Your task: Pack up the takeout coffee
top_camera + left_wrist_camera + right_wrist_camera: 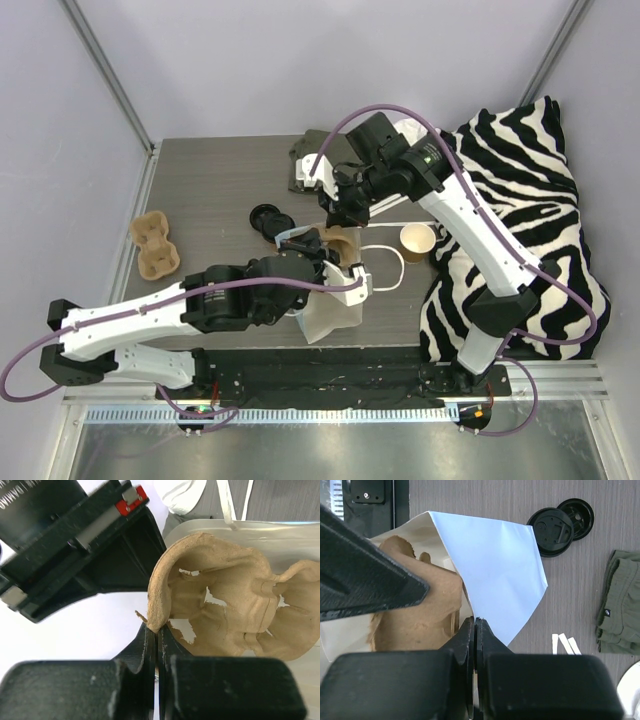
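Observation:
The takeout coffee is in view right of the bag. A blue paper bag (500, 560) stands open in front of the arms, its white inside (285, 532) showing. My right gripper (476, 622) is shut on the bag's rim from above, and the top view shows that gripper (340, 215) at the bag's far side. My left gripper (156, 630) is shut on the rim of a brown pulp cup carrier (235, 610), which sits partly inside the bag's mouth (338, 245). The carrier (415, 625) shows tan just left of the right fingers.
The coffee's open tan paper cup (418, 238) without a lid stands right of the bag, near a zebra-print cloth (520, 200). Two black lids (555, 530) lie on the table beyond the bag. A second pulp carrier (155, 245) lies far left. A folded green cloth (620, 610) is at the back.

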### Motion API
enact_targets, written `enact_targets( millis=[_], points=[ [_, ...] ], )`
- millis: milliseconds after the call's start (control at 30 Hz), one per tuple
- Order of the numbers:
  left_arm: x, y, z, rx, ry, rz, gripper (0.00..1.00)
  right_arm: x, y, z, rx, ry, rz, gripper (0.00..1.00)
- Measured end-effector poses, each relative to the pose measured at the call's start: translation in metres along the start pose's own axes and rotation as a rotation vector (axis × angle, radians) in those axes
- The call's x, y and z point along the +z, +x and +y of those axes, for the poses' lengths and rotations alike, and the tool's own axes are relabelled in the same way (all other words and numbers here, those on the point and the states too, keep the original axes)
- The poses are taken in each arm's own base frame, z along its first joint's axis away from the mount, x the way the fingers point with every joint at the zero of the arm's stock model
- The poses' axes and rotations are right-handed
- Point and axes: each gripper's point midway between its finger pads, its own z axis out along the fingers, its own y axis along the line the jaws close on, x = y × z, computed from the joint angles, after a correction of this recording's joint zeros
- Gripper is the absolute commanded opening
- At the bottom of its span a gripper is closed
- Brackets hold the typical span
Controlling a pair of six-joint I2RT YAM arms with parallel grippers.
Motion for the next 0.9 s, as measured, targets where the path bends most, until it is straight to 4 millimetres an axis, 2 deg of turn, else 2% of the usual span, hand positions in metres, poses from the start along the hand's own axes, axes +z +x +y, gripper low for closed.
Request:
enact_targets(
  millis=[100,367,733,900],
  points=[
    [0.000,0.007,-0.003,-0.024,-0.014,0.020,0.00,-0.001,-0.002,-0.001,-0.008,0.008,-0.002,0.01],
    [-0.003,0.024,-0.027,-0.103,0.053,0.070,0.00,0.001,-0.005,0.003,-0.015,0.024,0.017,0.01],
    [0.005,0.033,-0.049,-0.140,0.089,0.106,0.00,0.004,-0.012,0.013,0.033,0.058,0.042,0.01],
    [0.008,0.040,-0.047,-0.129,0.047,0.138,0.00,0.007,-0.016,0.021,0.058,0.066,0.055,0.01]
  ],
)
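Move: The paper bag's mouth, into which the left hand is lowering the cup carrier it holds, has its middle about 4 cm back and 1 cm right of that hand and some 3 cm below. The lidded cup stands roughly 12 cm ahead and 9 cm to the left, 26 cm lower. From the right hand, which keeps the bag's rim, the mouth's middle lies about 9 cm back and 3 cm left; the open cup is 5 cm ahead, 17 cm right and 24 cm below. The cup carrier, still pinched at its edge, goes about 6 cm down into the open bag as the left hand sinks, drifting some 2 cm left and tipping its fingers down by up to 10 degrees, with a slight counter-clockwise turn. Meanwhile the right hand keeps its pinch on the bag's rim and draws it about 2 cm back and 1.5 cm left, its fingers staying shut. ##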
